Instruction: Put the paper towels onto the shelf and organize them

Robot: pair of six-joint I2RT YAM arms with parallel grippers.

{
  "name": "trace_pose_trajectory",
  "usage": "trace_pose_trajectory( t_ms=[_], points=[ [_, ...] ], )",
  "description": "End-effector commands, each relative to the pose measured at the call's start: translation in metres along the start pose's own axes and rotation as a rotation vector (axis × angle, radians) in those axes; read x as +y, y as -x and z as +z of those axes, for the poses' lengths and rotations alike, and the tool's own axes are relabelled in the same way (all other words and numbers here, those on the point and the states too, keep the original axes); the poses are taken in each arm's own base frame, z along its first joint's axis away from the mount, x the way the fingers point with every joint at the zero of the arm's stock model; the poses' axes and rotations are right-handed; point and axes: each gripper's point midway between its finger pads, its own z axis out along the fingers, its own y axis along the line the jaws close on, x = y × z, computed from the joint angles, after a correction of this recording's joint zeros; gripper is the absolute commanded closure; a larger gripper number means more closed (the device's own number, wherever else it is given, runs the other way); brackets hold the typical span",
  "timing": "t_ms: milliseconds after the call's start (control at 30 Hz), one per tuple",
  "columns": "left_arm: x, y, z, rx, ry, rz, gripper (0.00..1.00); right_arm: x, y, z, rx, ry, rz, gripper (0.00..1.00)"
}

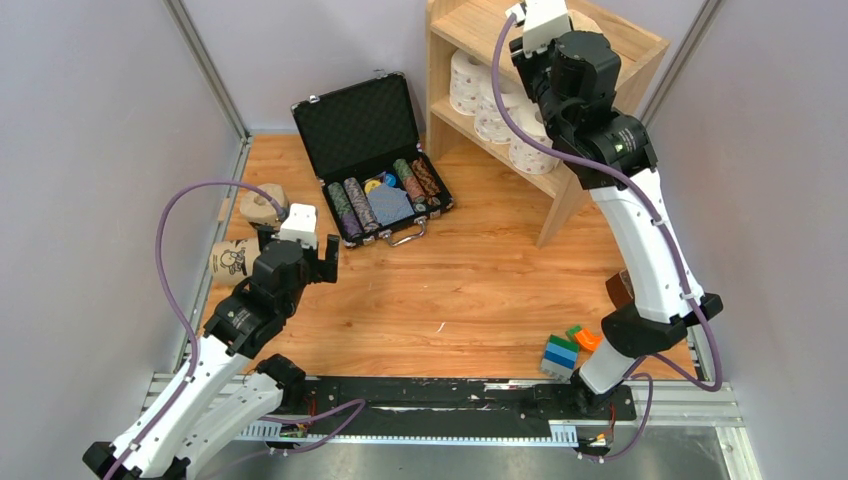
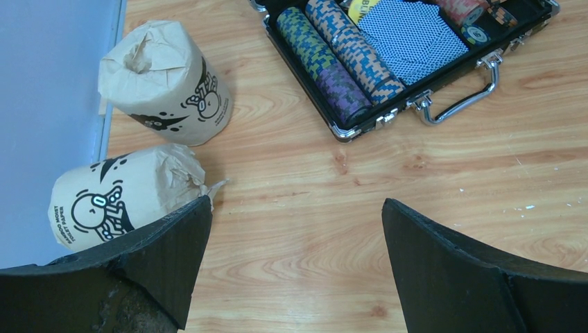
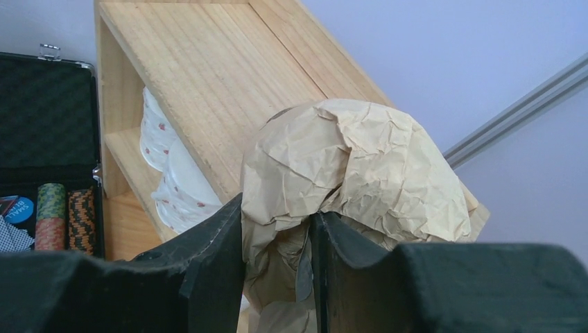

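Observation:
The light-wood shelf (image 1: 470, 25) stands at the back right. Three white dotted paper towels (image 1: 495, 112) sit in a row on its inner board. My right gripper (image 3: 277, 208) is over the shelf's flat top (image 3: 208, 76), shut on a tan-wrapped roll (image 3: 360, 166) whose crumpled wrapper fills the gap between the fingers. Two more tan rolls with black cartoon print lie on the table at the left wall: one upright (image 2: 166, 80), one on its side (image 2: 118, 201). My left gripper (image 2: 297, 205) hangs open just right of them, nothing between its fingers.
An open black case (image 1: 375, 150) with striped poker-chip rows lies left of the shelf. Coloured blocks (image 1: 565, 350) sit near the right arm's base. Grey walls close in on both sides.

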Motion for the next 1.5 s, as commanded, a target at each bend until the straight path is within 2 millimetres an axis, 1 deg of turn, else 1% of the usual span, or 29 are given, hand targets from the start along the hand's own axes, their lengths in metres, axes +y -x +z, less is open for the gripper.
trace_pose_trajectory(
  t_ms=[0,167,433,533,600,633,800,833,900,967,1033,1067,1167,1267,1400,1467],
  points=[
    [0.001,0.008,0.001,-0.028,0.008,-0.007,0.00,-0.038,0.031,-0.014,-0.109,-0.082,0.055,0.62],
    [0.002,0.007,0.001,-0.027,0.009,-0.006,0.00,-0.044,0.027,-0.005,-0.108,-0.095,0.057,0.59],
    [0.001,0.007,0.002,-0.023,0.007,-0.004,0.00,-0.054,0.025,0.019,-0.123,-0.106,0.046,0.52],
    [0.000,0.006,0.003,-0.019,0.004,-0.002,0.00,-0.058,0.033,0.024,-0.159,-0.111,0.044,0.48],
    [-0.001,0.006,0.003,-0.018,0.003,-0.001,0.00,-0.059,0.039,0.028,-0.190,-0.110,0.038,0.43],
    [-0.001,0.005,0.003,-0.016,0.002,0.000,0.00,-0.059,0.042,0.029,-0.207,-0.104,0.036,0.38],
    [-0.002,0.005,0.004,-0.013,-0.002,0.003,0.00,-0.059,0.053,0.038,-0.263,-0.095,0.023,0.33],
    [-0.002,0.004,0.004,-0.012,-0.002,0.003,0.00,-0.058,0.056,0.038,-0.275,-0.090,0.022,0.31],
    [-0.002,0.004,0.004,-0.012,-0.002,0.003,0.00,-0.060,0.063,0.036,-0.308,-0.086,0.030,0.19],
    [-0.002,0.005,0.004,-0.012,-0.003,0.003,0.00,-0.060,0.066,0.035,-0.327,-0.070,0.035,0.16],
    [-0.003,0.004,0.004,-0.012,-0.004,0.003,0.00,-0.065,0.071,0.030,-0.352,-0.075,0.054,0.04],
    [-0.003,0.004,0.005,-0.010,-0.005,0.004,0.00,-0.066,0.072,0.028,-0.359,-0.075,0.063,0.01],
    [-0.003,0.004,0.005,-0.010,-0.006,0.004,0.00,-0.070,0.076,0.019,-0.378,-0.070,0.098,0.00],
    [-0.003,0.005,0.005,-0.010,-0.009,0.004,0.00,-0.080,0.071,0.010,-0.371,-0.089,0.183,0.00],
    [-0.004,0.005,0.004,-0.012,-0.012,0.002,0.00,-0.085,0.052,0.002,-0.320,-0.121,0.281,0.00],
    [-0.004,0.006,0.004,-0.013,-0.014,0.002,0.00,-0.082,0.043,0.000,-0.300,-0.115,0.320,0.00]
  ],
)
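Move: Just beyond and to the right of the right hand, the brown paper towel roll still sits between its partly parted fingers, middle about 4 cm ahead, 4 cm right and 3 cm below. The shelf's top board is centred some 5 cm ahead, straight in line and 9 cm down. On the board beneath, the nearest white roll is about 3 cm back, 3 cm left and 26 cm below the hand. From the left hand, the brown roll lies roughly 22 cm ahead, 46 cm right and 25 cm higher. Letting go of the brown roll over the shelf's top board, the right hand spreads its fingers from about a third open to fully open as it works right, forward and up, reaching some 5 cm forward. It rises a little more with the fingertips tipping up about 15 degrees, then draws back 2 cm and to the right, clear of the roll. ##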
